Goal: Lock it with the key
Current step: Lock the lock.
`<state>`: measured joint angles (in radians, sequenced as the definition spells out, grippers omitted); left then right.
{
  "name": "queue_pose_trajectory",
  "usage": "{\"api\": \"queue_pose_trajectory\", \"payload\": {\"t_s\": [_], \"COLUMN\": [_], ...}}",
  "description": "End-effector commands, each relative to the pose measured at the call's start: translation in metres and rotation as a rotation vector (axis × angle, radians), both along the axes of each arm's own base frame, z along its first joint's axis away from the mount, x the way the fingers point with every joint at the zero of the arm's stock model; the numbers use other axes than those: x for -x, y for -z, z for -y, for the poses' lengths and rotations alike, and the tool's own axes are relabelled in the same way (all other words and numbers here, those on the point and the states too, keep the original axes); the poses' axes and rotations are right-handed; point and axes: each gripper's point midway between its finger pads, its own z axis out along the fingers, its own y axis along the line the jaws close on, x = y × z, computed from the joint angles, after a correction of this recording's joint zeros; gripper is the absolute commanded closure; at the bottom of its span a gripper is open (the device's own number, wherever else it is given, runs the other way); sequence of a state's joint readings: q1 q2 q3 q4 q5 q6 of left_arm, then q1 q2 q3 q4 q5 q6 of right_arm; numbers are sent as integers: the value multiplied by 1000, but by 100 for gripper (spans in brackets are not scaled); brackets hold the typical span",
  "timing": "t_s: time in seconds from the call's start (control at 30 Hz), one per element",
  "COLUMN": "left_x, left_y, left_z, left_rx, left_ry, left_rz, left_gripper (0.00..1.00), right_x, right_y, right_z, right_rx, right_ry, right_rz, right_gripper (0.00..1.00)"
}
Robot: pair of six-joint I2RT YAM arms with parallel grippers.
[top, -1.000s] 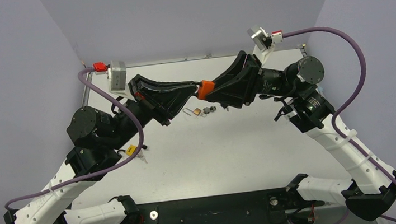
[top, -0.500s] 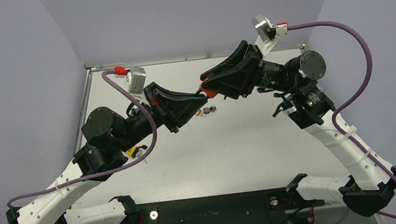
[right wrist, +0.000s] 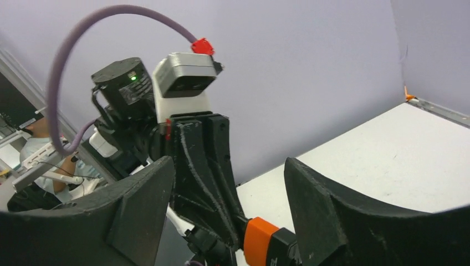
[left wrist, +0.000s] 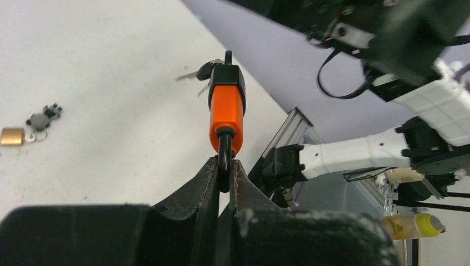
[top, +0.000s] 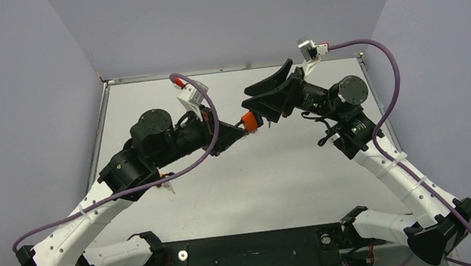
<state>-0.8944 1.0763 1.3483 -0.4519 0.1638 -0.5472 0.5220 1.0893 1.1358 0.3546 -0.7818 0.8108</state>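
An orange padlock (left wrist: 226, 113) with a black end is held in the air by its dark shackle, on which my left gripper (left wrist: 223, 166) is shut. A bunch of keys (left wrist: 202, 71) hangs at its far black end; whether a key sits in the lock I cannot tell. In the top view the padlock (top: 250, 122) is between the left gripper (top: 236, 131) and the right gripper (top: 248, 107). My right gripper (right wrist: 228, 163) is open, with its fingers (right wrist: 332, 210) wide on either side of the padlock (right wrist: 260, 238) and not touching it.
A small brass padlock (left wrist: 11, 136) with a small key ring (left wrist: 41, 117) lies on the white table (top: 270, 169) below the arms. Grey walls enclose the table at the back and sides. A black rail (top: 253, 248) runs along the near edge.
The left arm has swung right and turned its wrist, keeping hold of the orange padlock. The right wrist has tilted, and its jaws now stand wide apart around the padlock.
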Motion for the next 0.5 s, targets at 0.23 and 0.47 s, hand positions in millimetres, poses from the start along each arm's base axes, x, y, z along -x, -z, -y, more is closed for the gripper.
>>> {"api": "queue_pose_trajectory", "payload": {"t_s": [0.23,0.47], "left_x": [27,42], "left_y": [-53,-61], "left_z": [-12,-14], "left_rx": [44,13], "left_ry": [152,242], "left_rz": [51,41], "left_gripper": [100,100], "right_x": [31,60], "right_y": [2,11], "right_z": [57,49], "right_rx": [-85,-89], "right_ry": [-60,-192], "right_rz": [165,182], "right_gripper": [27,30]}}
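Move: The right hand is empty and open. The orange padlock hangs about 6 cm below it and roughly 1 cm to its left, level with it in reach. The loose keys dangle some 4 cm to the right of the padlock, 1 cm nearer the bases and 2 cm lower. The left gripper already holds the shackle, with the padlock's middle about 4 cm to that hand's right, 2 cm farther out and 1 cm lower. Rightward first, the open right hand draws about 5 cm away from the padlock, then sinks roughly 3 cm and eases back some 2 cm, fingers staying wide. The left hand keeps its pinch on the shackle, dips slightly, then lifts and draws back towards the bases, turning about 10 degrees clockwise. ##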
